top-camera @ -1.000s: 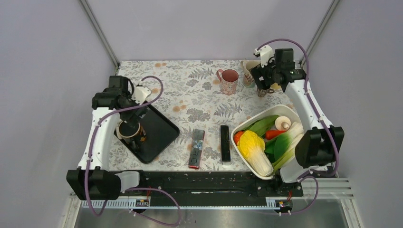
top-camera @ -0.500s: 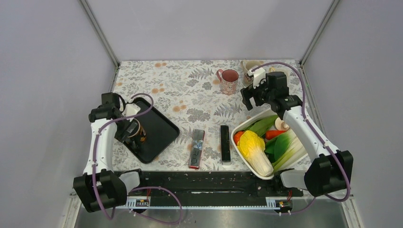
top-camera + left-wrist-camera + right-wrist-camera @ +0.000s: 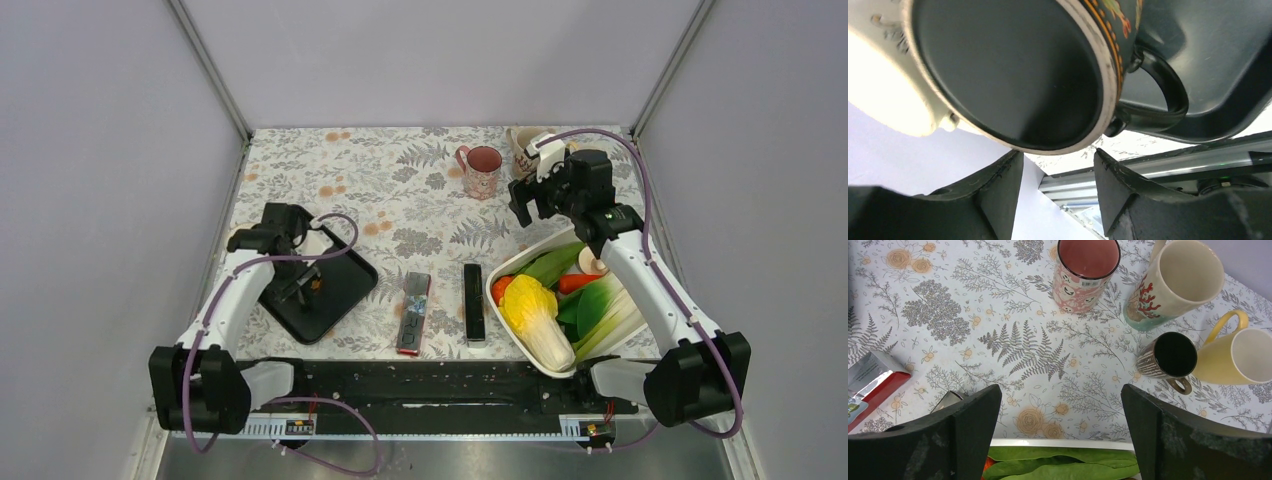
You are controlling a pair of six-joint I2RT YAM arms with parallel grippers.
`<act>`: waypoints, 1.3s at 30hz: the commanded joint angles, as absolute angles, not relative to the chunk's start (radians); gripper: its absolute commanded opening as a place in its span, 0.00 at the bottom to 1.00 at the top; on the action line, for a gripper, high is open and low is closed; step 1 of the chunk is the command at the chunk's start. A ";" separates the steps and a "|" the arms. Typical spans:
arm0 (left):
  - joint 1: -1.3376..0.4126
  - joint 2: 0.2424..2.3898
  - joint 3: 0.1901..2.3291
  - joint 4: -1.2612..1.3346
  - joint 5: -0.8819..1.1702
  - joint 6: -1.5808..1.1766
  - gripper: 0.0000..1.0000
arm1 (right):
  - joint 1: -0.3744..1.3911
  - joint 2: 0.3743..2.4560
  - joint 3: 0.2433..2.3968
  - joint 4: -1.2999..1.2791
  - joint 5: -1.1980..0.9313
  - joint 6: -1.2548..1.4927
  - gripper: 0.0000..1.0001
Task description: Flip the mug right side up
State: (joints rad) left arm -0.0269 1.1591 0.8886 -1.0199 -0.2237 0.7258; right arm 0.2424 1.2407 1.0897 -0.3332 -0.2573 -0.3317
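The mug (image 3: 1008, 75) fills the left wrist view: black, with an orange pattern, a cream-ringed flat base facing the camera and its handle (image 3: 1160, 95) to the right. It is over the black tray (image 3: 345, 285). My left gripper (image 3: 1058, 152) has its jaws partly closed, the tips just under the base rim and nothing between them. In the top view the left gripper (image 3: 298, 283) hangs low over the tray and hides most of the mug. My right gripper (image 3: 1060, 395) stands wide open above the tablecloth, far from this mug.
At the back right stand a pink mug (image 3: 1087, 270), a cream coral-print mug (image 3: 1173, 285), a striped brown mug (image 3: 1170, 357) and a yellow mug (image 3: 1238, 357). A white bowl (image 3: 520, 262) of vegetables sits right, a black remote (image 3: 473, 302) and a red-grey packet (image 3: 413, 312) mid-front.
The left gripper dropped from above the upside-down mug to low over the tray, its jaws narrowing. The right arm pulled back from the far mugs toward the bowl.
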 commanded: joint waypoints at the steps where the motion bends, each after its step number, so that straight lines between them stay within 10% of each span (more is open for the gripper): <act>1: -0.108 1.220 0.911 -0.987 -0.113 0.648 0.57 | 0.250 1.224 1.086 -0.290 -0.288 -0.321 0.99; 13: -0.286 1.162 1.093 -1.158 -0.158 0.698 0.72 | 0.250 1.235 1.080 -0.292 -0.296 -0.342 1.00; 21: -0.732 1.190 1.126 -1.220 -0.078 0.842 0.89 | 0.250 1.238 1.083 -0.296 -0.303 -0.342 0.99; 39: -0.686 1.344 0.740 -0.855 -0.399 1.564 0.94 | 0.251 1.228 1.072 -0.282 -0.371 -0.333 0.99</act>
State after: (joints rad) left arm -0.7349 1.3239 0.8089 -0.9630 -0.3084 1.3956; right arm 0.2424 1.2461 1.0760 -0.3252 -0.3340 -0.3355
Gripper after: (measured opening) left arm 0.968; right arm 0.993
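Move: The upside-down black mug stands in the tray close beside the left fingers, its middle about 7 cm to the right, 3 cm ahead and some 5 cm lower. The cream mug is about 8 cm nearly straight ahead of the left hand at much the same level, and the grey-and-red box lies about 31 cm to its right and 5 cm back. From the right hand the black mug is some 46 cm left, 13 cm back and 18 cm below. Sweep the left gripper about 7 cm right and slightly down against the black mug's left side, then lift it some 9 cm and carry it on rightward over the mug. Lower it again on the near right side, turning about 75 degrees clockwise and spreading the half-open fingers wide, so they face the mug's handle side. ##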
